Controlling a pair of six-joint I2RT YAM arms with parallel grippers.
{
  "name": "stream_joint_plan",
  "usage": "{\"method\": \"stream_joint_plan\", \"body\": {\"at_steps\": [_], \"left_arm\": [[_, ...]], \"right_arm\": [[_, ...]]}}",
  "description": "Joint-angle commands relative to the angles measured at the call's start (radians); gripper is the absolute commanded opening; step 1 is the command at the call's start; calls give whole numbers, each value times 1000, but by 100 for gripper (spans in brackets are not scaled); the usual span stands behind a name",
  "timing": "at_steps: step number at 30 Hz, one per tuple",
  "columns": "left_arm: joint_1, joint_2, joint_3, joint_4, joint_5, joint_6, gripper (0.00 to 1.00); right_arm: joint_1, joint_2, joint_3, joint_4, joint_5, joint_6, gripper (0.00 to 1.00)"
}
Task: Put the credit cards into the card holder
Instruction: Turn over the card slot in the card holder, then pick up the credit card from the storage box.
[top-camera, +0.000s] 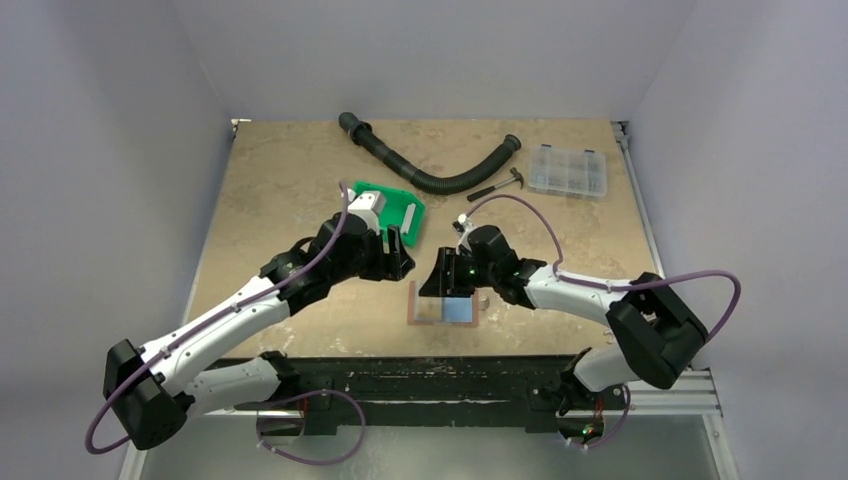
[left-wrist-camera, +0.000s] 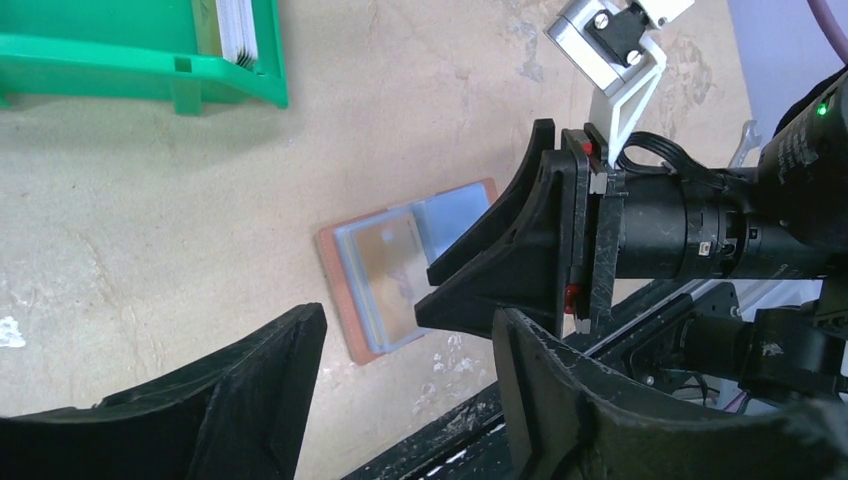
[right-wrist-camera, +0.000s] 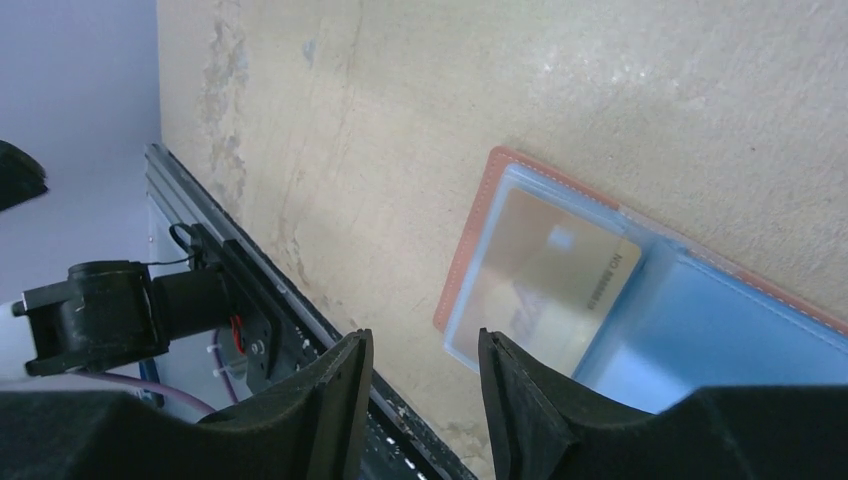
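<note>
The card holder (right-wrist-camera: 466, 247) lies open and flat near the table's front edge, its reddish-brown rim showing around clear sleeves. The yellow-gold credit card (right-wrist-camera: 556, 279) sits in one sleeve and the light blue pocket in the other half is empty. In the top view the card holder (top-camera: 414, 303) shows the blue pocket (top-camera: 460, 311) on its right side. My right gripper (right-wrist-camera: 425, 355) hovers open and empty just above the holder's far edge. My left gripper (left-wrist-camera: 405, 350) is open and empty too, a little left of the holder. The right gripper's fingers (left-wrist-camera: 500, 260) cover part of the holder in the left wrist view.
A green bin (top-camera: 398, 199) holding white items stands behind the left gripper. Further back lie a black corrugated hose (top-camera: 430, 180), a small hammer (top-camera: 500, 185) and a clear compartment box (top-camera: 568, 170). The black front rail (top-camera: 430, 370) runs just below the holder.
</note>
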Motion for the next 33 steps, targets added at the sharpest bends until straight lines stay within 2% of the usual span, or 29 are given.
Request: {"method": "stream_joint_plan", "body": {"at_steps": [1,5,10,13,18,23,27,33], "left_arm": [[19,15,76,-22,-6,52,69],[30,116,145,-29,-42,101,79],[63,279,236,-11,-47,158,89],[118,391,289,13,6,181,92],[210,578,388,56,132,199,96],[225,734,471,99,123,217,97],[228,793,521,96,71,237,96],[232,873,573,66,79,255,96]], "right_arm": [[11,16,-36,69,21,51,51],[26,42,-10,58,27,32,51],[15,12,77,-100,60,-66,54],[-1,-43,88,-158,97,-102,56],[-58,-94,44,-151,67,-136,57],[-93,-108,2,-138,13,-167,56],[-104,-138,-32,-125,-3,-170,56],[-110,-155,-55,-118,-18,-169,56]]}}
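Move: The credit cards stand in the green bin about 17 cm ahead of the left hand, hardly to either side, and some 16 cm below. The bin's middle is about 5 cm to the left of the cards and level with them. The card holder lies open about 3 cm back from the left hand, 8 cm to its right, 18 cm below. From the right hand, the holder's middle is about level, 3 cm to its right and 8 cm below. Reaching forward about 17 cm from above the left of the holder, the left hand travels nearly level at first, then sinks some 11 cm towards the cards in the green bin, opening its half-open fingers nearly fully and tilting them further down. The right hand backs off to the right over the holder by 5 cm, with a small dip and rise, fingers staying half open. ##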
